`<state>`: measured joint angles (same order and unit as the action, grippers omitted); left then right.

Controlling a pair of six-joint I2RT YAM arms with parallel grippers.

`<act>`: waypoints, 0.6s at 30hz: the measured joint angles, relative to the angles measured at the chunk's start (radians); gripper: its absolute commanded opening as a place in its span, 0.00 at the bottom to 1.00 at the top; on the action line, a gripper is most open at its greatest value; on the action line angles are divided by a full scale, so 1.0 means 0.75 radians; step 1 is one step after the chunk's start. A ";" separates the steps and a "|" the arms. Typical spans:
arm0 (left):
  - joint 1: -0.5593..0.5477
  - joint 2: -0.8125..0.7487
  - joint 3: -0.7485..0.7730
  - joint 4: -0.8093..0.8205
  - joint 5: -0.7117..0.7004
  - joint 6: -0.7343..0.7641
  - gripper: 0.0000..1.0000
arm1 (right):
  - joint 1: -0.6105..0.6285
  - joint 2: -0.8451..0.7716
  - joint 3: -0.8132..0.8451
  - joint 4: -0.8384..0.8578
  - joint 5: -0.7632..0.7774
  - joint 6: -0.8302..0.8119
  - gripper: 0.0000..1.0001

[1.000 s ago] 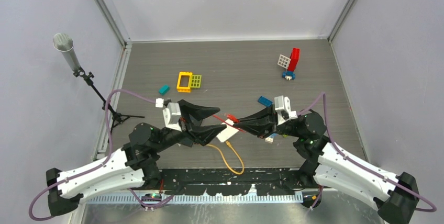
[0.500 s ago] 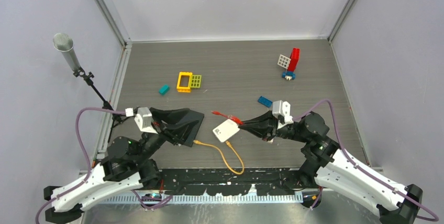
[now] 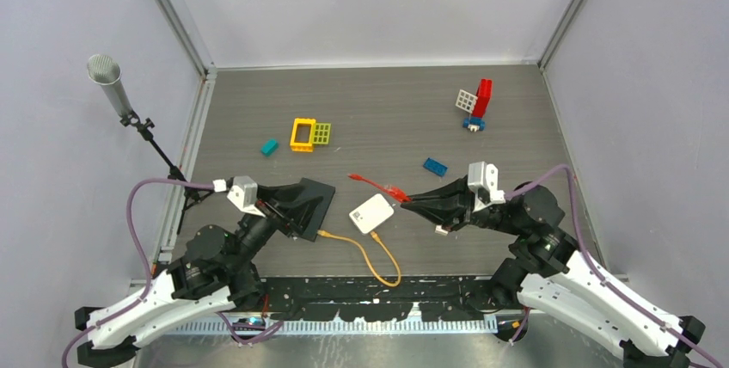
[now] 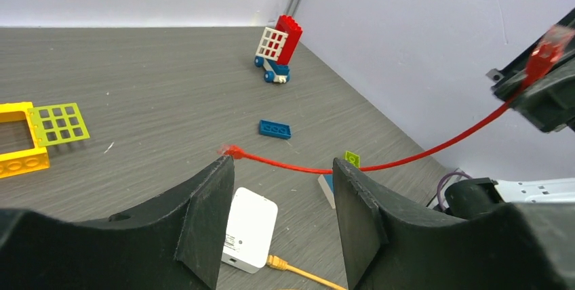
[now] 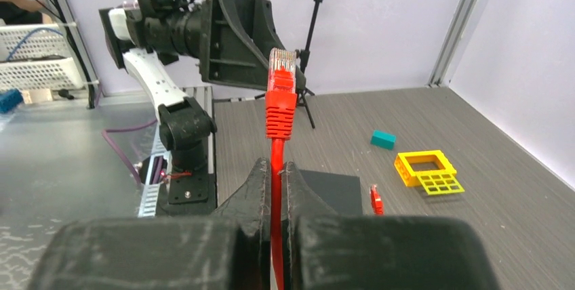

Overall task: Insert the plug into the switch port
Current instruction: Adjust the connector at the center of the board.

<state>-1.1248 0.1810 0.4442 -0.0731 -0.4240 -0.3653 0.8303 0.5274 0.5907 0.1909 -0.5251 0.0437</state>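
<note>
The white switch (image 3: 371,213) lies flat on the table, with an orange cable (image 3: 379,258) running into its near edge. My right gripper (image 3: 411,200) is shut on a red cable just behind its plug (image 5: 281,90), and holds that plug in the air to the right of the switch. The cable's other plug (image 3: 354,177) sticks out free in the air. My left gripper (image 3: 322,211) is open and empty, left of the switch. The left wrist view shows the switch (image 4: 249,229) beyond the gripper (image 4: 283,168).
A yellow frame brick (image 3: 303,133) with a green grid (image 3: 321,132) and a teal brick (image 3: 270,146) lie at the back left. A blue brick (image 3: 435,166) lies behind my right gripper. A red-white-blue stack (image 3: 477,103) stands at the back right, a microphone stand (image 3: 129,110) inside the left rail.
My left gripper has drawn back to the left, away from the switch. My right gripper has moved a little to the right, still holding the red plug.
</note>
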 measured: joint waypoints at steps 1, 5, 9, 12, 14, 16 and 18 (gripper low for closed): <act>0.000 0.004 0.000 -0.001 -0.004 0.000 0.57 | 0.000 -0.009 0.009 -0.009 0.001 0.006 0.00; 0.000 0.012 -0.003 -0.001 -0.009 -0.003 0.56 | 0.000 -0.040 0.045 -0.038 0.004 0.039 0.00; 0.000 0.011 -0.005 0.001 -0.015 -0.003 0.57 | 0.000 -0.065 0.111 -0.082 0.019 0.101 0.00; 0.000 -0.001 -0.005 0.003 -0.015 0.001 0.58 | 0.000 -0.076 0.170 -0.100 0.022 0.152 0.01; 0.000 -0.013 -0.005 0.011 -0.007 0.007 0.59 | 0.000 -0.094 0.204 -0.101 0.021 0.186 0.00; 0.000 -0.022 -0.005 0.027 0.012 0.014 0.63 | 0.000 -0.113 0.220 -0.095 0.020 0.211 0.00; 0.000 -0.027 -0.005 0.055 0.056 0.031 0.65 | 0.000 -0.130 0.226 -0.085 0.020 0.233 0.01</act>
<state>-1.1248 0.1604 0.4408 -0.0319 -0.3817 -0.3424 0.8303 0.4301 0.7605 0.1268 -0.5098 0.2188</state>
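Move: The red plug is already in the right hand's shut fingers, pointing left, and the switch lies about 18 cm ahead, 7 cm left and 32 cm below that hand. The cable's free red plug hangs some 11 cm ahead, 12 cm left and 8 cm lower. The dark board lies about 16 cm left of the switch and level with it. From the idle left hand the switch is about 15 cm ahead, 10 cm right and 27 cm down. The red plug is carried up and away from the switch by the right hand: some 8 cm higher, gathering speed, while also drifting about 3.5 cm back and as much to the right, away from the left gripper. The wrist tips the fingertips and plug upward by roughly 10 degrees, and the fingers keep their shut hold on the cable just behind the plug. ##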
